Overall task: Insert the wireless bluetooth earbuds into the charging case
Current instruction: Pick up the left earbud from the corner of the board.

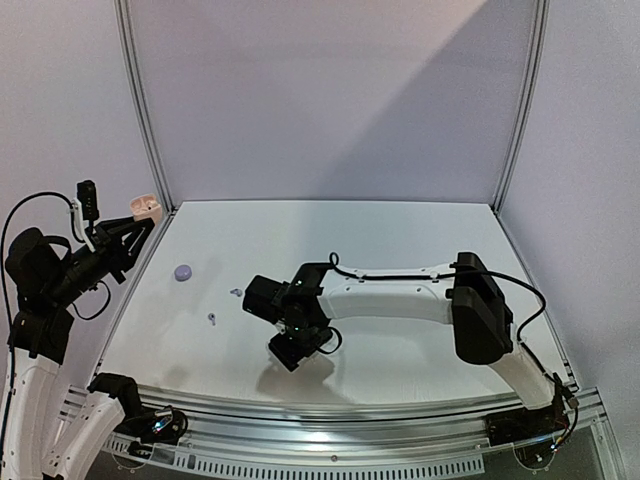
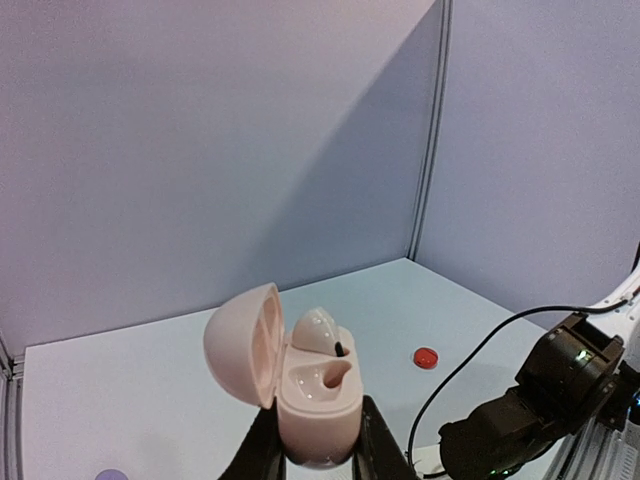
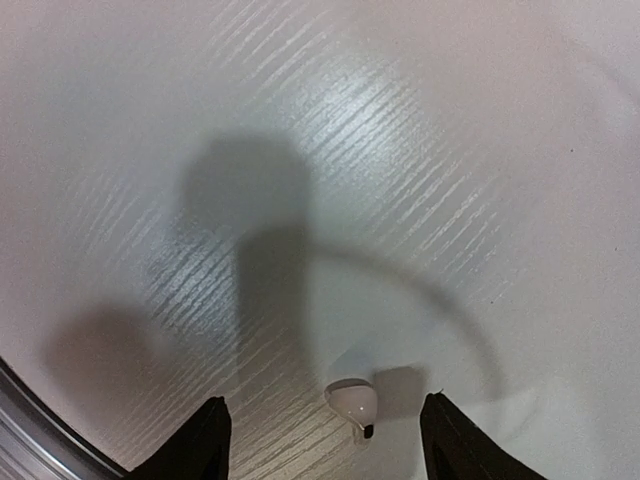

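My left gripper point(image 2: 318, 445) is shut on an open cream-pink charging case point(image 2: 316, 400) and holds it up in the air at the far left of the table point(image 1: 146, 207). One white earbud point(image 2: 318, 330) sits in the case's far slot; the near slot point(image 2: 336, 377) is empty. My right gripper point(image 3: 325, 445) is open and points down at the table near its front edge point(image 1: 295, 350). A second white earbud point(image 3: 353, 403) lies on the table between its fingertips point(image 3: 212, 440), apart from both. Two lilac-grey earbuds point(image 1: 236, 292) point(image 1: 211, 319) lie left of the right gripper.
A closed lilac round case point(image 1: 183, 271) sits on the table at the left. A small red round object point(image 2: 426, 357) lies on the table beyond the right arm point(image 2: 540, 400). The table's metal front rail point(image 3: 30, 420) runs close to the right gripper.
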`<state>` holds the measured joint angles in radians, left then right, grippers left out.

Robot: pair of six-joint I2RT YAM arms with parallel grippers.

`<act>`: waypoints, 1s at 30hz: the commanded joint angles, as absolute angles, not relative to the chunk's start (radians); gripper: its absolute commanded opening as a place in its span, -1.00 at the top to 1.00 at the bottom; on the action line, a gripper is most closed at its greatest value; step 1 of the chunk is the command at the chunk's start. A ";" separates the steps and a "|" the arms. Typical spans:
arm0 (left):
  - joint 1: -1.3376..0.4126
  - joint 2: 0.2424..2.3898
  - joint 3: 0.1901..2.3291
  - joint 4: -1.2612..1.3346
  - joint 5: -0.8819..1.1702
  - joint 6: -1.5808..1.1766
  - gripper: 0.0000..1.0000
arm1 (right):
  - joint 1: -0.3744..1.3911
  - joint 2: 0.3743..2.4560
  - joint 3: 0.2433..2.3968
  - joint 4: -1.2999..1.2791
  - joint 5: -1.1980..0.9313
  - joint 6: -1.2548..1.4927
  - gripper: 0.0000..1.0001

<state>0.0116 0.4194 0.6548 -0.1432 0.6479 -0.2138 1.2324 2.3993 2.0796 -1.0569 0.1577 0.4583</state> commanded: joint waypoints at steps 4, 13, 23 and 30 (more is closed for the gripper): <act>0.023 0.427 0.643 -0.137 0.661 -0.218 1.00 | 1.216 2.461 2.108 -1.063 0.107 0.456 -0.04; 0.023 0.422 0.640 -0.143 0.661 -0.219 1.00 | 1.209 2.464 2.094 -1.069 0.119 0.472 0.18; 0.023 0.420 0.635 -0.141 0.661 -0.220 1.00 | 1.209 2.457 2.094 -1.102 0.146 0.489 0.45; 0.023 0.418 0.639 -0.150 0.661 -0.214 1.00 | 1.207 2.459 2.094 -1.095 0.143 0.494 0.64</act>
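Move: The left earbud lies on the table about 2 cm straight below the right hand, between its open fingers. Two lilac earbuds lie farther out to that hand's left: one about 12 cm ahead and 17 cm left, the other roughly 19 cm ahead and 13 cm left. From the left hand, which holds the open pink case, the left earbud is some 19 cm to the right, 3 cm back and 34 cm below. Straight down over the left earbud, the right hand sinks about 1.5 cm early on, with next to no sideways travel, then stays at that height. The fingers, pointing down throughout, close steadily from about two-thirds open to under a quarter, bringing a tip to either side of the earbud's head; a firm pinch can't be made out. ##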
